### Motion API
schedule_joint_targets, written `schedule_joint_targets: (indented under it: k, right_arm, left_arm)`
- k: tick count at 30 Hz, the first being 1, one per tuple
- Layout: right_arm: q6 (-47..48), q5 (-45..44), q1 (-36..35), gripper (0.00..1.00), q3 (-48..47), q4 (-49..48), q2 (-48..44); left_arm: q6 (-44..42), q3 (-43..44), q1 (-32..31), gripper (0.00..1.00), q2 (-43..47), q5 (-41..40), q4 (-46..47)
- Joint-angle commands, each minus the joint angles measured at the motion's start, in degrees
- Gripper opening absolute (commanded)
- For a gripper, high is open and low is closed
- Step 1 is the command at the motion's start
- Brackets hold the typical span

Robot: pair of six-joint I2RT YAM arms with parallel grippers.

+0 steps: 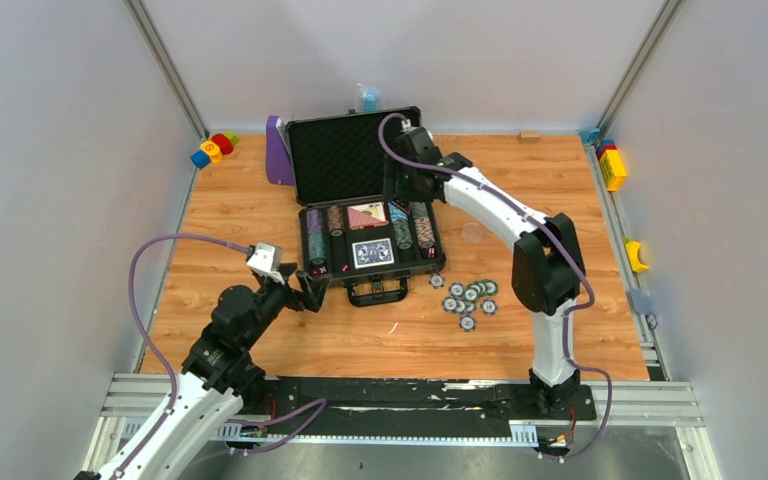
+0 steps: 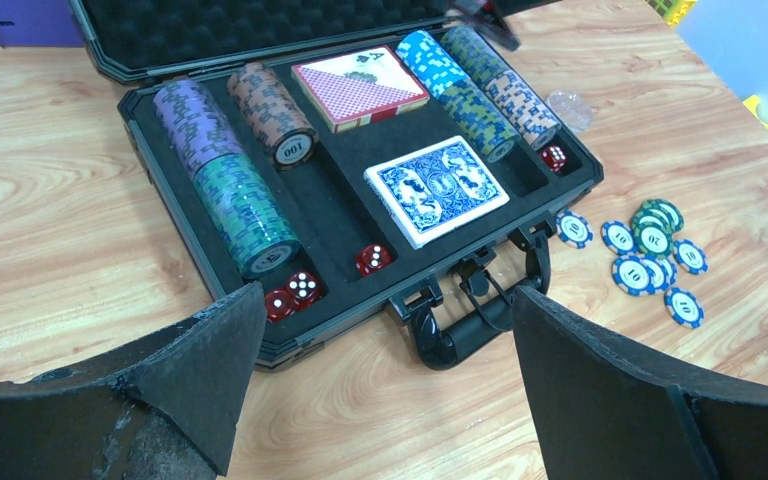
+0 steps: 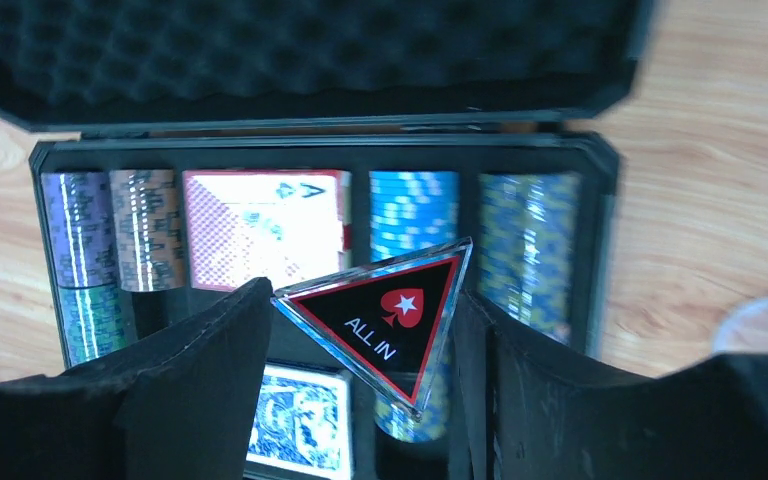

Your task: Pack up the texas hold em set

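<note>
The dark grey briefcase (image 1: pixel 340 160) lies open mid-table, its handle (image 2: pixel 470 335) toward me. Its foam slots hold rows of striped chips (image 2: pixel 230 190), a red card deck (image 2: pixel 358 88), a blue card deck (image 2: pixel 436 188) and red dice (image 2: pixel 292 295). My right gripper (image 1: pixel 400 192) hovers over the case near the lid hinge. In the right wrist view it (image 3: pixel 362 300) is shut on a black triangular "ALL IN" button (image 3: pixel 385 320), held tilted above the chip rows. My left gripper (image 2: pixel 388 300) stands open and empty by the case's front left corner. Several loose blue and green chips (image 1: pixel 470 297) lie on the table right of the case.
A clear round disc (image 1: pixel 473 233) lies right of the case. A purple stand (image 1: pixel 279 150) leans by the lid's left side, and coloured blocks (image 1: pixel 213 148) sit at the back left corner. Yellow blocks (image 1: pixel 613 165) line the right wall.
</note>
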State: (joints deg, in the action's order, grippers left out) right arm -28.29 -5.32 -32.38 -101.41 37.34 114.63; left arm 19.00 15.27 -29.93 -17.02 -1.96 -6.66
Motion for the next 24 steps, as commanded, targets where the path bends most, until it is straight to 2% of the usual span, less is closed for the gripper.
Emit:
schedule_joint_targets:
  k: [1, 7, 8, 11, 12, 18, 24]
  right_arm:
    - [7.4, 1.4, -4.0, 0.52, -5.5, -5.5, 5.1]
    - [10.4, -0.5, -6.9, 0.58, -9.2, -5.7, 8.9]
    - [10.5, -0.3, -6.9, 0.62, -9.3, -5.8, 9.3]
    - [11.0, 0.2, -6.9, 0.94, -9.1, -6.3, 9.0]
    - [11.1, 0.3, -6.9, 0.99, -8.8, -6.6, 8.4]
    - [11.9, 0.6, -5.2, 1.0, -4.7, -7.8, 1.7]
    - [11.2, 2.7, -0.2, 0.99, 8.8, -11.7, -11.4]
  left_arm:
    - [-0.2, -0.4, 0.0, 1.0, 0.8, -0.6, 0.7]
    - [-0.1, -0.4, 0.0, 1.0, 1.4, -0.8, 0.3]
    - [-0.1, -0.5, 0.0, 1.0, 1.6, -0.8, 0.3]
    - [-0.1, -0.4, 0.0, 1.0, 1.7, -0.8, 0.2]
    - [-0.1, -0.4, 0.0, 1.0, 1.7, -0.7, 0.2]
    - [-0.2, -0.5, 0.0, 1.0, 1.6, -0.7, 0.4]
    - [-0.3, -0.6, 0.0, 1.0, 1.4, -0.1, 0.8]
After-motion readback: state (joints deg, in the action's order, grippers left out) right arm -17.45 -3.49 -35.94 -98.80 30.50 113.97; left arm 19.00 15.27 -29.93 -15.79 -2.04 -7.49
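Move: Roughly 8 cm to the right hand's left and about 6 cm below it, neither farther out nor nearer, lies the red card deck; that hand already holds the All In triangle. All at deck height, the blue-and-green chip stack sits only 1 cm left of the hand and 2 cm back, the blue card deck 6 cm left and 8 cm back, the brown chips 15 cm left and 1 cm back. From the left hand, the red deck is some 18 cm ahead, 10 cm right, 9 cm lower. Carrying the All In triangle left by about 7 cm while sinking some 4 cm, the right hand brings it over the chip stack to the near right part of the red card deck, the wrist turning about 15 degrees counter-clockwise. There the fingers open fully and let go of the triangle, and the hand draws off upward and back to the right, some 4 cm each way. ##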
